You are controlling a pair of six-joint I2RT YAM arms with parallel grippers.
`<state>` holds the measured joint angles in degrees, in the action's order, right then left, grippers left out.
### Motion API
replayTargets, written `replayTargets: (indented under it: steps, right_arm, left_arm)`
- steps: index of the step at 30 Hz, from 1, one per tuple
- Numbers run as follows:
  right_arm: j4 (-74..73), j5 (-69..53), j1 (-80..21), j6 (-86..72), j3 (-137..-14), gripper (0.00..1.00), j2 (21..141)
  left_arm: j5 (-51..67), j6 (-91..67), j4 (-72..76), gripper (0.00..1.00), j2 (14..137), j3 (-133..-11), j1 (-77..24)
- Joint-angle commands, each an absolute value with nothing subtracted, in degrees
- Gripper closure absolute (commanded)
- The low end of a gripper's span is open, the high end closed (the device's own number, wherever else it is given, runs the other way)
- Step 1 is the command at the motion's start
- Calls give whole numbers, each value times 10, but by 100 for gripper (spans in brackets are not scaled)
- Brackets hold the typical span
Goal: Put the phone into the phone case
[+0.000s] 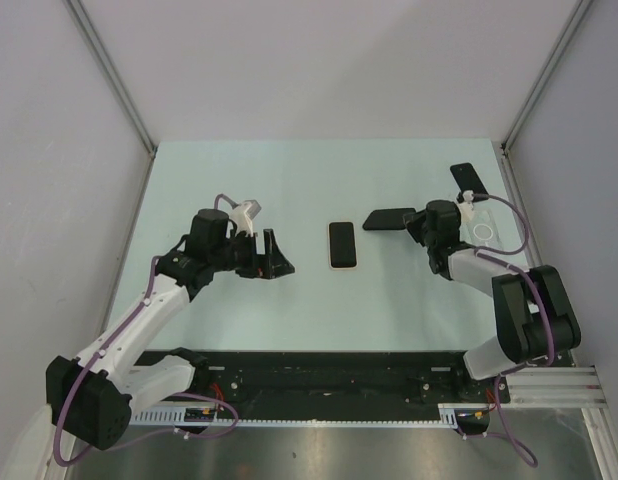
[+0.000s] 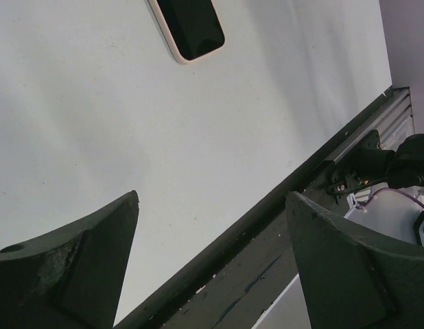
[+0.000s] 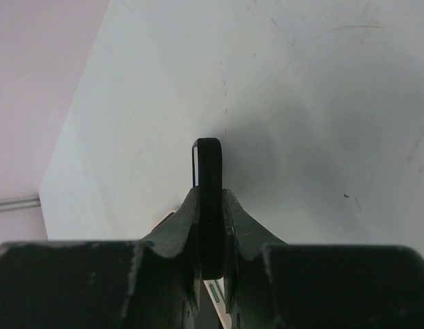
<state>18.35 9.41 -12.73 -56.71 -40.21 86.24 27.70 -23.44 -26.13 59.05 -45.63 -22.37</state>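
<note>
A flat slab with a glossy black face and a cream rim, the phone (image 1: 342, 245) by its look, lies face up at the table's middle; its corner shows in the left wrist view (image 2: 191, 31). A dark matte flat piece, which I take for the phone case (image 1: 389, 217), hangs just above the table right of the phone. My right gripper (image 1: 421, 218) is shut on its right end. In the right wrist view the case (image 3: 209, 157) stands edge-on between the closed fingers (image 3: 210, 195). My left gripper (image 1: 273, 254) hovers left of the phone, open and empty (image 2: 212, 197).
Another black phone-like slab (image 1: 466, 177) lies at the back right corner. A pale clear object (image 1: 481, 232) sits under my right arm. The black mounting rail (image 1: 339, 375) runs along the near edge and also shows in the left wrist view (image 2: 267, 233). Grey walls enclose three sides.
</note>
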Motion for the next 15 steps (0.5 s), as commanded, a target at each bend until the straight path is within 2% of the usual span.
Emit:
replayTargets:
  steps: [1,7,15]
  right_arm:
    - [218,181,-155,-625,-373,79,839]
    - [194,191,-196,-645,-328,62,795]
    - [195,198,-250,-652,-271,57,785]
  left_arm:
    - [292,-228,-255,9,578,-454,-221]
    - [301,-228,-252,9,584,-455,-222]
    - [300,-227,-251,10,578,-454,-221]
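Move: Some 7 cm to the left of the right hand, 2 cm back and 6 cm below is the bare patch of table where the held black phone case is going. The pink-rimmed phone lies about 18 cm left and 5 cm back of this hand. The clear case is roughly 21 cm to its right, level with it; a black phone is 17 cm right, 15 cm ahead. From the left hand the patch is some 16 cm ahead, 28 cm right and 13 cm below. Opening from a nearly shut pinch to a bit under half wide, the right fingers let the black phone case loose. Meanwhile the hand draws back about 7 cm, sinks some 4 cm and drifts 3 cm left, nearing the bare table beside the pink-rimmed phone, its attitude almost unchanged. The case's near end is still between the fingertips, no longer squeezed. ##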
